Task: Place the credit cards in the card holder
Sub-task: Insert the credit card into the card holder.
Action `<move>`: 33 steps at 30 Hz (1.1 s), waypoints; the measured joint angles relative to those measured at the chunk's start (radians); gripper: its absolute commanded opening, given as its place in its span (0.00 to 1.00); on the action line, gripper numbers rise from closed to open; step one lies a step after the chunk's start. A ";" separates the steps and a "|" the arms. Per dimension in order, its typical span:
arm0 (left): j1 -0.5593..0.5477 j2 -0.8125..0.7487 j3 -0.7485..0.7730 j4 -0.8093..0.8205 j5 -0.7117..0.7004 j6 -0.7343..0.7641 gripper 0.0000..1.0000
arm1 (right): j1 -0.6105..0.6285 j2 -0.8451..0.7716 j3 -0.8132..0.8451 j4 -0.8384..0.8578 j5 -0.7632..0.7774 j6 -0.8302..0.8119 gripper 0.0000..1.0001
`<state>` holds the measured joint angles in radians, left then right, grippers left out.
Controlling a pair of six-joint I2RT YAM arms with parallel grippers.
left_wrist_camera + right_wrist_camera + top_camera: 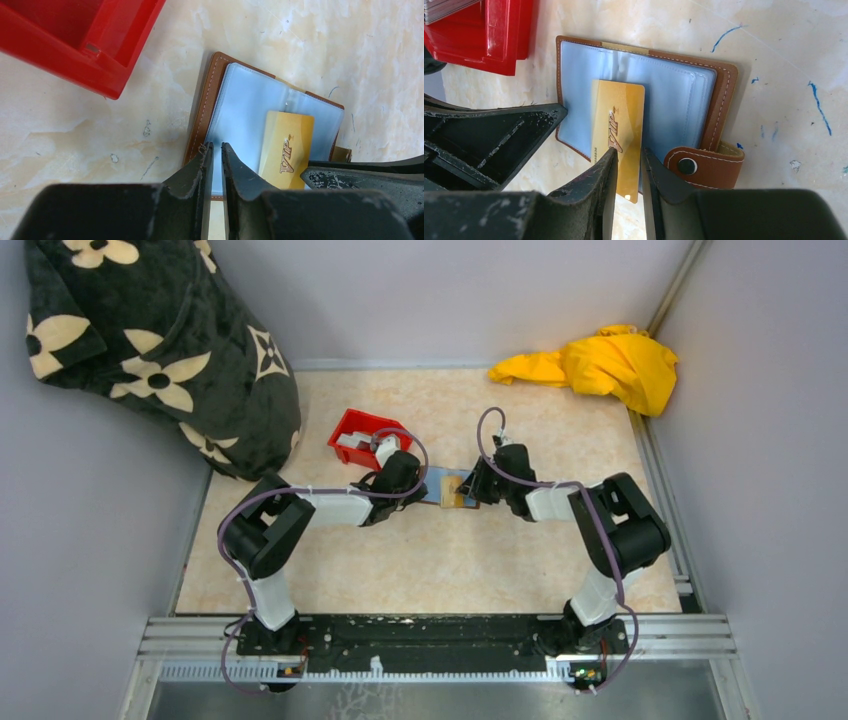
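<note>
The card holder (452, 490) lies open mid-table, brown with pale-blue clear sleeves (202, 107) (721, 100). A gold credit card (621, 112) (286, 150) marked VIP lies on its sleeves, its near end overhanging the holder's edge. My right gripper (629, 150) (470, 487) is over that end, jaws a narrow gap apart. One finger covers part of the card, and nothing is pinched. My left gripper (216, 146) (425, 486) stands at the holder's left edge, jaws barely apart over a sleeve. More pale cards (446, 9) sit in the red bin (362, 437).
The red bin (75, 40) stands just beyond the holder on the left. A black flower-patterned bag (150, 340) fills the back left corner and a yellow cloth (600, 365) lies at the back right. Walls close in the table's sides.
</note>
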<state>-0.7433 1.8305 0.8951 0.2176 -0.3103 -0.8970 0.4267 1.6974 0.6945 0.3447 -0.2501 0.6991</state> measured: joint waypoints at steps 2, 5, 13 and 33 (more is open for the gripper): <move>0.000 0.000 0.000 0.000 0.000 0.000 0.20 | 0.000 -0.001 -0.001 -0.001 -0.003 0.000 0.25; 0.000 0.000 0.000 0.000 0.000 0.000 0.20 | 0.000 -0.001 -0.001 0.001 -0.010 0.001 0.23; 0.000 0.000 0.000 0.000 0.001 0.000 0.20 | -0.009 0.032 -0.022 0.075 -0.060 0.032 0.06; 0.000 0.000 -0.002 0.005 0.002 0.000 0.20 | -0.074 0.037 -0.209 0.371 -0.143 0.208 0.00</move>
<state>-0.7433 1.8305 0.8928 0.2222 -0.3084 -0.8967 0.3527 1.7348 0.4858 0.7158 -0.3931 0.9070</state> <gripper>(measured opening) 0.198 0.005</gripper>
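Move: The gold card lies just to the right hand's left, its middle about 2 cm over, level fore and aft and some 1 cm below, its right edge under the gap between the fingertips. The open card holder beneath it centres about 3 cm left, 1 cm ahead; its snap strap is some 4 cm right and 1 cm ahead. The red box stands roughly 19 cm left and 10 cm ahead. From the left hand the card is about 7 cm right, 1 cm ahead. Easing about 1 cm left and slightly down, the right hand shuts its part-open fingers onto the card's right edge, then draws back towards the robot and to the right, roughly 2.5 cm, dragging the pinched card along over the holder while its left side rolls up some 15 degrees. The left fingertips stay put, resting on the holder's left leaf. ##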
